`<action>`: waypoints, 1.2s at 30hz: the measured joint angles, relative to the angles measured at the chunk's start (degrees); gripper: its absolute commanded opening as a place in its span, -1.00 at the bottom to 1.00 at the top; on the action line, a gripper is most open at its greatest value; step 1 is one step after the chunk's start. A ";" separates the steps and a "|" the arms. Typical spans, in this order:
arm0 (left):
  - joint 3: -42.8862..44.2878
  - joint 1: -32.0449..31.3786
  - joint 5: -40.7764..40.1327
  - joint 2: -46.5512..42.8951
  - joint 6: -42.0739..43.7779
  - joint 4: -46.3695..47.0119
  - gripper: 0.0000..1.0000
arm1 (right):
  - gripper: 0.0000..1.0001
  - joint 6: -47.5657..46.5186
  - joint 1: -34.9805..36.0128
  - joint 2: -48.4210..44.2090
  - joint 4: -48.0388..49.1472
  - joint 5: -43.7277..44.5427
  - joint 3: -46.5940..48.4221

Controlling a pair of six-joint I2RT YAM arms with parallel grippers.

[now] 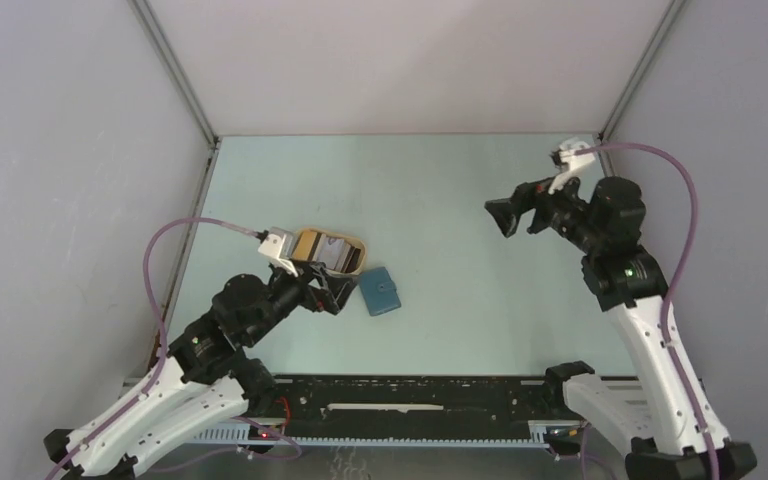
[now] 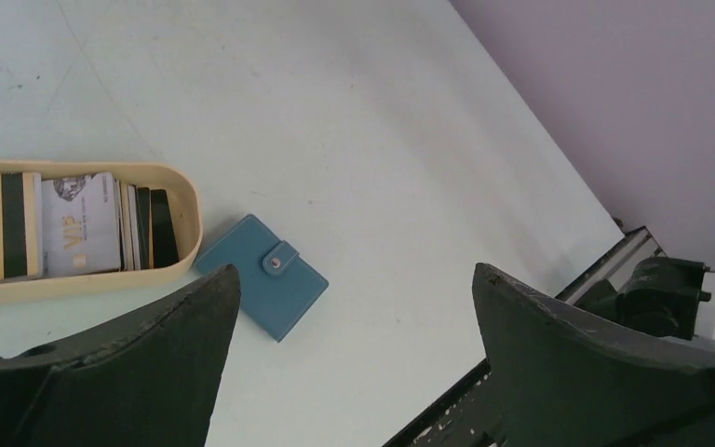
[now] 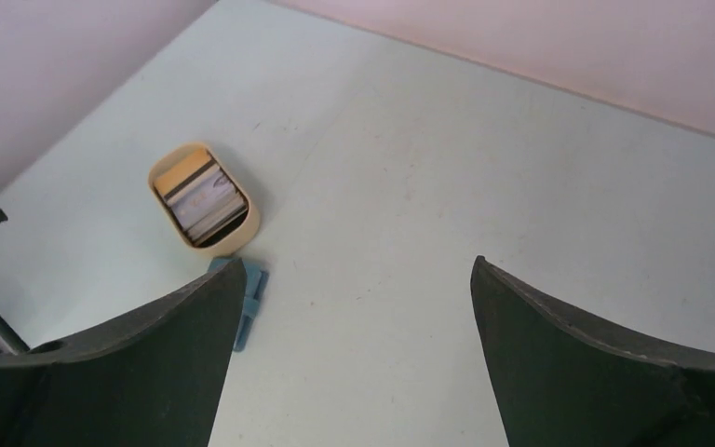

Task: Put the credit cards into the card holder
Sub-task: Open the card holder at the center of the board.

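Observation:
The credit cards stand on edge, packed side by side in a tan oval tray; they are pale, yellow and dark. The card holder, a teal wallet with its snap tab fastened, lies flat on the table just right of the tray. In the top view the card holder lies beside the tray. My left gripper hovers open over the tray's near end, just left of the wallet, holding nothing. My right gripper hangs open and empty high over the right half of the table, far from both.
The pale green table is walled in by grey panels at the left, back and right. A black rail runs along the near edge between the arm bases. In the right wrist view the tray and the wallet lie far off at the left.

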 measured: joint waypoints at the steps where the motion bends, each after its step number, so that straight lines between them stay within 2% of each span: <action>1: -0.24 0.15 0.15 -0.11 0.02 0.94 1.00 | 0.99 1.84 -2.51 -1.97 1.70 -1.31 -1.95; 5: -2.89 0.83 1.09 -0.07 -0.15 4.59 1.00 | 0.99 7.04 -7.96 -6.36 3.85 -4.55 -6.23; 11: -8.37 1.90 3.80 3.41 -2.71 10.01 1.00 | 0.99 8.63 -13.60 -5.62 7.98 -13.90 -11.23; 15: -12.15 3.21 5.53 7.69 -6.95 15.43 1.00 | 0.99 3.63 -14.21 -2.91 5.79 -24.79 -13.35; 19: -15.04 4.81 6.27 13.29 -12.04 20.72 0.84 | 0.99 -5.81 -12.20 -0.17 1.22 -31.56 -13.44; 23: -16.41 7.28 5.62 19.30 -16.72 22.27 0.73 | 0.99 -12.90 -8.41 2.51 -2.43 -33.09 -13.44; 28: -16.15 8.24 1.95 25.00 -19.67 21.94 0.66 | 0.99 -17.09 -5.55 5.53 -4.85 -31.52 -13.44; 33: -11.63 8.24 -0.59 35.60 -22.27 17.70 0.34 | 0.99 -18.78 -4.72 6.19 -5.77 -29.97 -13.44; 36: -8.85 8.24 -0.50 41.35 -23.93 17.64 0.30 | 0.99 -19.19 -4.52 6.21 -5.81 -29.59 -13.44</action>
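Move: From the left hand, the card holder lies about 7 cm ahead, 6 cm to the right and some 24 cm below; the card tray stands roughly 17 cm ahead, 6 cm to the left and 22 cm down. For the right hand the card holder is some 25 cm to the left, 5 cm back and 33 cm below, with the card tray about 5 cm ahead, 38 cm to the left and 31 cm down. Down about 20 cm and forward towards the card holder's near left side, the left hand tips its fingers some 35 degrees downward, swings counter-clockwise and narrows its wide-open grip by about a third. The right hand, still wide open, swings briefly right, then left, down and back towards the card holder, turning counter-clockwise, and stops. ##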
